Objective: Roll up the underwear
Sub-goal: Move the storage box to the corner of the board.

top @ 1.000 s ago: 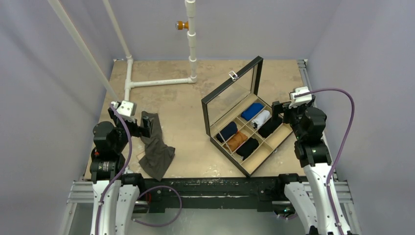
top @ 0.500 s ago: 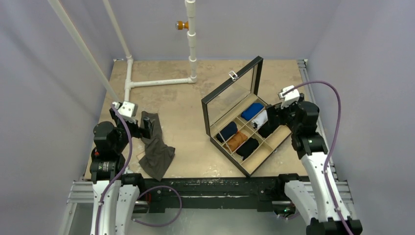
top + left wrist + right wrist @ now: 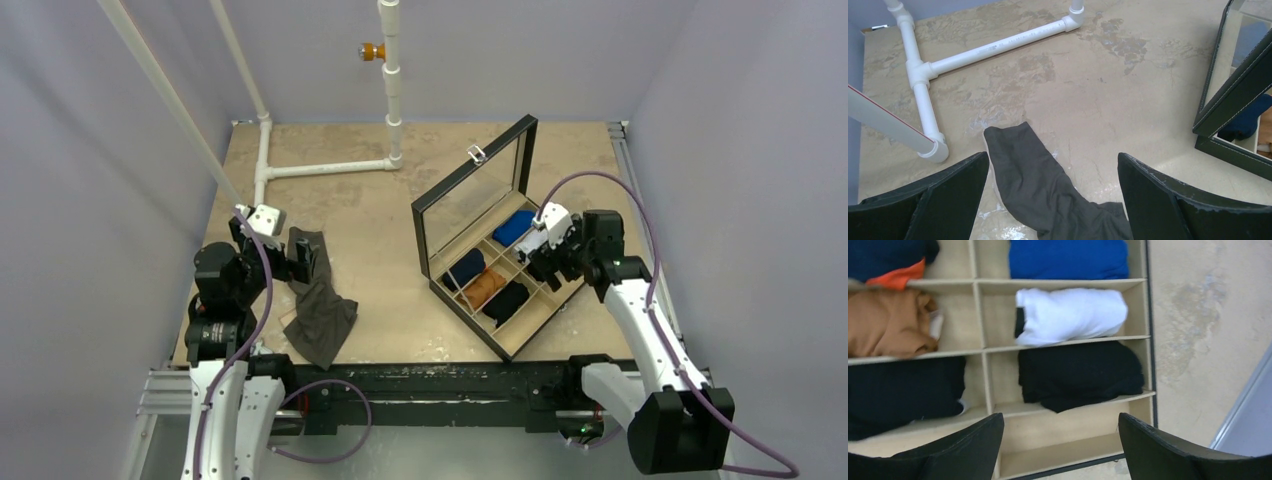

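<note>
The underwear (image 3: 318, 297), dark charcoal fabric, lies spread and creased on the table at the left. My left gripper (image 3: 301, 262) hovers over its far end, open. In the left wrist view the underwear (image 3: 1038, 180) runs from between the black fingers toward the bottom edge, and the left gripper (image 3: 1053, 157) holds nothing. My right gripper (image 3: 538, 264) hangs open above the compartment box (image 3: 470, 322). In the right wrist view the right gripper (image 3: 1060, 416) stands over a bare compartment (image 3: 1063, 437) with nothing between its fingers.
The box's glass lid (image 3: 475, 190) stands raised toward the middle of the table. Its compartments hold a blue roll (image 3: 1068, 257), a white roll (image 3: 1070, 315), a black roll (image 3: 1080, 372) and a brown roll (image 3: 888, 327). A white pipe frame (image 3: 325, 168) lies at the back left.
The right arm has come down toward the box, and its jaws have narrowed slightly. The left arm and the underwear have barely moved.
</note>
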You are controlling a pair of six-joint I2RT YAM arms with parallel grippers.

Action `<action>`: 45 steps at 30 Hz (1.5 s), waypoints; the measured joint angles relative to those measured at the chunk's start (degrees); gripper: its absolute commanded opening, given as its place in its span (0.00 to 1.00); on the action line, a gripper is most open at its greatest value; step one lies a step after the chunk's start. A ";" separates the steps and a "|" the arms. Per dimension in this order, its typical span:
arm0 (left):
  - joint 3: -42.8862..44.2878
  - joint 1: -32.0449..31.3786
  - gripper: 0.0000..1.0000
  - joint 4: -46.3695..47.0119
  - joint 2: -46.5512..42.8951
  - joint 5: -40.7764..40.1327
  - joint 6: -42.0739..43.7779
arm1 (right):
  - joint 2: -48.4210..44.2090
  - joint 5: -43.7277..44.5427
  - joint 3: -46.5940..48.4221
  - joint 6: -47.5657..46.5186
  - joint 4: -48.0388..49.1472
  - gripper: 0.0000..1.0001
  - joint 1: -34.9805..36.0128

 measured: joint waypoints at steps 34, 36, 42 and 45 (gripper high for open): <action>0.00 0.00 1.00 0.00 1.73 0.22 0.85 | 27.74 -7.04 3.02 -5.75 -0.90 0.06 -0.87; 0.00 0.00 1.00 -0.02 1.84 0.26 0.85 | 30.05 -7.06 5.16 -4.20 -0.61 0.04 -1.49; 0.00 0.00 1.00 0.00 2.21 0.42 0.85 | 37.94 -8.79 13.05 -0.39 -0.28 0.01 -6.34; 0.00 0.00 1.00 0.00 2.27 0.46 0.85 | 42.56 -10.14 18.18 1.20 -1.11 0.00 -8.98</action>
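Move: The right hand, open and some 12 cm up over the storage box, is going for the thin divider between the two empty compartments at the box's near right end: about 4 cm back, 1 cm left and 11 cm down. One black roll lies about 5 cm ahead and straight in line, the other 4 cm back and 9 cm left; the white roll is 8 cm ahead, 4 cm left. From the left hand the divider is level ahead, roughly 47 cm right and 22 cm down. Back and down first: the right hand draws back about 6 cm while sinking some 10 cm, tipping its fingers about 25 degrees further down and closing them onto the divider in the empty end of the box. Then, keeping that height and grip, it pushes forward about 12 cm from its rearmost point, veering right near the end and taking the box along towards the board's far right. ##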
